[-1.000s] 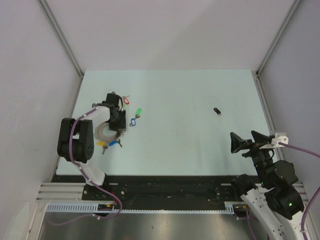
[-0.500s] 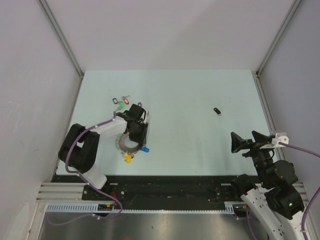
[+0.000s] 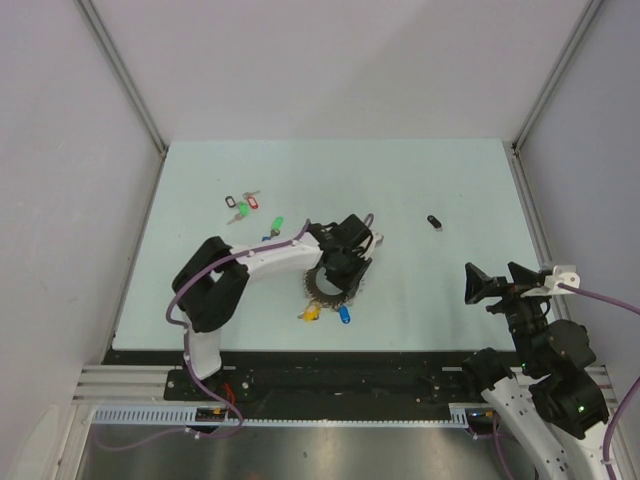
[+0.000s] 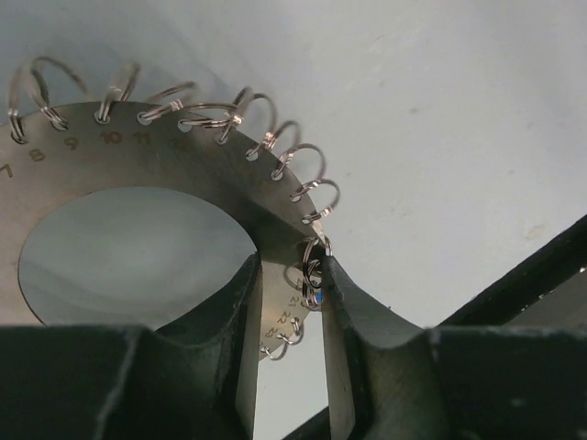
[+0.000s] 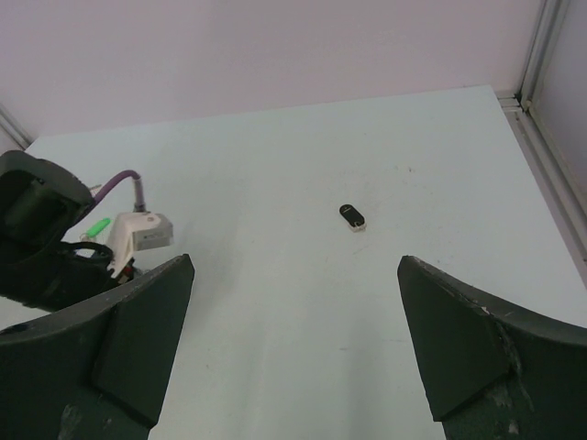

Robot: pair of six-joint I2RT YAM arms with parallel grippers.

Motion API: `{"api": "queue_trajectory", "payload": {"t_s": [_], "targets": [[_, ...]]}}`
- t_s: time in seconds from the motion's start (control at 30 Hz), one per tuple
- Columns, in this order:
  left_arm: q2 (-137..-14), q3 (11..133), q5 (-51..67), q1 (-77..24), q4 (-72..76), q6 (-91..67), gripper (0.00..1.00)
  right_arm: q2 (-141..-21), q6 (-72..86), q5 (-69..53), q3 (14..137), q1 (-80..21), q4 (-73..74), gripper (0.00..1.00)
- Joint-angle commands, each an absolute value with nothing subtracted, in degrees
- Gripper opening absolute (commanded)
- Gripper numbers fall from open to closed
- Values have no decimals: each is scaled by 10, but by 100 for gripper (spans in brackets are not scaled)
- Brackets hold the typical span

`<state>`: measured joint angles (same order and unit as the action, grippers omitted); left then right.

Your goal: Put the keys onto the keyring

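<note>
The keyring (image 3: 327, 287) is a flat silvery ring plate with numbered holes and small split rings along its edge (image 4: 183, 165). My left gripper (image 3: 347, 262) is shut on its rim, the fingers (image 4: 240, 312) pinching the plate beside a split ring (image 4: 312, 270). Keys with a yellow tag (image 3: 310, 312) and a blue tag (image 3: 344, 315) hang from the ring's near edge. A black-tagged key (image 3: 434, 222) lies alone at the right, also in the right wrist view (image 5: 353, 217). My right gripper (image 3: 505, 285) is open and empty near the table's right front (image 5: 293, 312).
Loose keys with red (image 3: 250, 201) and green (image 3: 277, 222) tags lie at the back left of the pale green table. Aluminium posts and grey walls enclose the table. The left arm (image 5: 46, 238) stretches across the middle left.
My left gripper has swept from the table's left side to near its middle, taking the keyring and its hanging keys along. The right arm has not moved.
</note>
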<state>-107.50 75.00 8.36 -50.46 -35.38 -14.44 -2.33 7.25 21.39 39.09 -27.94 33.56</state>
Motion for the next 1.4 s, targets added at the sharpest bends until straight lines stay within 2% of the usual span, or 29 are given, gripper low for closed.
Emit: {"api": "queue_trajectory", "payload": {"t_s": [0.0, 0.13, 0.23, 0.27, 0.47, 0.6, 0.73, 0.9, 1.1, 1.23, 1.3, 1.37], "targets": [[-1116, 823, 76, -537, -380, -58, 24, -52, 76, 193, 433, -279, 313, 100], [-1122, 817, 54, -555, -378, -19, 25, -104, 108, 141, 461, -279, 316, 100], [-1083, 761, 47, -555, -347, -3, 36, -142, 137, 99, 466, -279, 321, 100], [-1072, 749, 46, -555, -337, -2, 43, -163, 145, 81, 465, -279, 325, 100], [-957, 672, 41, -555, -260, -24, 65, -249, 206, 62, 464, -279, 352, 100], [-866, 621, 1, -553, -214, -76, 71, -316, 207, 20, 440, -279, 337, 100], [-771, 587, -69, -530, -250, -135, 80, -381, 216, -30, 411, -291, 295, 100], [-652, 579, -77, -482, -329, -162, 92, -468, 222, 75, 389, -412, 255, 96], [-540, 546, -25, -374, -364, -118, 100, -628, 193, 133, 390, -509, 187, 87], [-505, 458, -37, -317, -314, -111, 100, -716, 177, 151, 401, -546, 144, 83], [-497, 453, 5, -284, -318, -111, 100, -760, 170, 164, 410, -561, 140, 76], [-491, 456, -24, -280, -318, -111, 100, -786, 158, 180, 425, -579, 137, 70]]}}
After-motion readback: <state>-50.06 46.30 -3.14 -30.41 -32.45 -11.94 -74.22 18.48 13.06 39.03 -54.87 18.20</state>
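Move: The left fingers already hold the keyring by its right rear edge; its middle lies about 4 cm left, 3 cm ahead and 2 cm below them. On its near side hang a blue tag, roughly 5 cm behind and 1 cm left of this hand, and a yellow tag 5 cm behind and 9 cm left. From the raised right hand the keyring's middle is some 29 cm left, 11 cm ahead and 27 cm down. Still pinching the keyring's rim, the left hand goes about 3 cm right, then eases back and down a couple of centimetres, opens and comes free. Fully open, it rises some 20 cm and swings about 19 cm left, starting to sink again. The right hand lifts slightly, then drops about 24 cm and goes 21 cm left to the keyring's right rear side, tipping steeply down, its fingers closing only partly. ##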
